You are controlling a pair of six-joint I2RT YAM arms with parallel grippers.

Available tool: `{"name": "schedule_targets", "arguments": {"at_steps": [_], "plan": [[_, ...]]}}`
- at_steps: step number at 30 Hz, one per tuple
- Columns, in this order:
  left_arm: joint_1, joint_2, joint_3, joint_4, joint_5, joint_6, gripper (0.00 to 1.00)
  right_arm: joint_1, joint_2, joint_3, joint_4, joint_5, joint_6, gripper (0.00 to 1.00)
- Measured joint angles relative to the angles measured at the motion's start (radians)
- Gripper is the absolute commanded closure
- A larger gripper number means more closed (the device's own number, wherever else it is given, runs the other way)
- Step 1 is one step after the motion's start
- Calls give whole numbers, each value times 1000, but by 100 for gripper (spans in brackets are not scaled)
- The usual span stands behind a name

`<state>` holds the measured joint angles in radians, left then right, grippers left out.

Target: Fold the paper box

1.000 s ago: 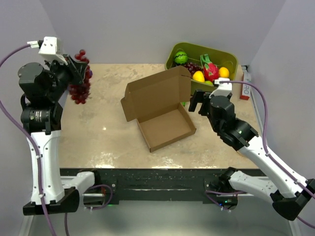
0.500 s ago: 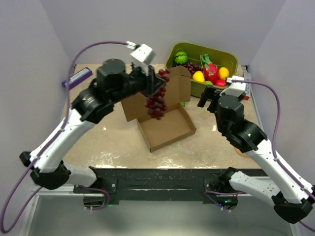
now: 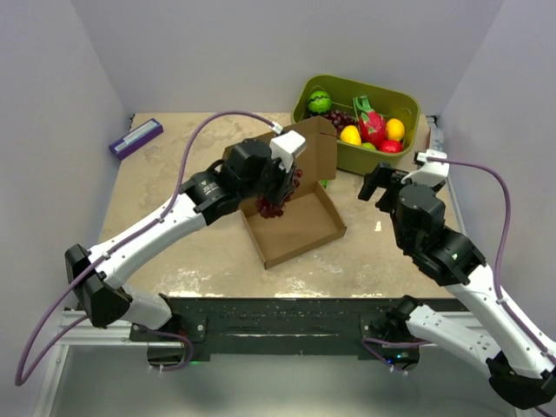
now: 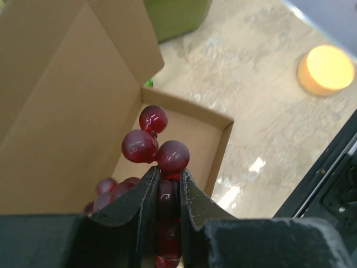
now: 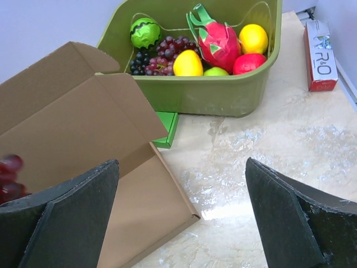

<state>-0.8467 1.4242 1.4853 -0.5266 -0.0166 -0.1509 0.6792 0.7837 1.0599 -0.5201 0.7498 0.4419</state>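
The paper box [image 3: 300, 230] is plain brown cardboard and lies open mid-table, its lid [image 3: 300, 155] standing up behind the shallow tray. My left gripper [image 3: 276, 193] reaches over the tray's back left part, shut on a bunch of dark red grapes [image 3: 271, 206]. In the left wrist view the gripper [image 4: 167, 171] pinches the grapes [image 4: 140, 147] above the tray floor [image 4: 192, 134], beside the lid [image 4: 61, 111]. My right gripper [image 3: 374, 184] hovers right of the box, open and empty. Its wrist view shows the tray's right corner [image 5: 150, 206].
An olive-green bin [image 3: 408, 106] of fruit stands at the back right, its wall [image 5: 212, 95] close behind the lid. A small flat green box [image 5: 168, 129] lies between bin and paper box. A red and white carton [image 5: 320, 53] sits far right, a purple box [image 3: 135, 137] back left.
The left arm has swung from the far left across to the box and come down, carrying the grapes over the tray. The right gripper has drawn back to the right.
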Motion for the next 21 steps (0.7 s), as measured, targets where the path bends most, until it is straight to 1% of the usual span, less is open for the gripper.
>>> {"name": "schedule_targets", "arguments": {"at_steps": [6, 10, 16, 21], "plan": [[0, -17, -210, 39, -18, 3, 100, 0, 4, -32, -3, -10, 19, 2], [0, -24, -304, 47, -17, -3, 100, 0, 8, -38, -4, -16, 28, 2], [0, -41, -374, 66, -9, -14, 100, 0, 8, -40, -3, -28, 30, 2], [0, -35, -384, 83, 1, -13, 100, 0, 14, -40, -3, -35, 36, 2]]}}
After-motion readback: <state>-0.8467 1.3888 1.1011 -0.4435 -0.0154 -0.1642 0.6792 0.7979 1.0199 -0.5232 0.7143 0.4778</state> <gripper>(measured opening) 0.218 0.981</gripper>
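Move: Holding the grapes already, the left hand is above the open box: the middle of its tray lies some 27 cm below, about 3 cm back and 4 cm to the right. The box's raised lid leans about 10 cm ahead, 2 cm left and some 15 cm lower; the green bin stands roughly 25 cm ahead, 19 cm right and 22 cm below. From the empty right hand, the tray's middle is about 22 cm left, 2 cm back and 31 cm below. Lowering the still-pinched grapes nearly straight down, the left hand sinks about 14 cm into the near left corner area of the tray, drifting some 3 cm back and left and easing almost to a stop. Its fingers stay shut on the bunch and tip about 15 degrees farther downward. The open right hand holds nothing and settles about 2 cm lower. ##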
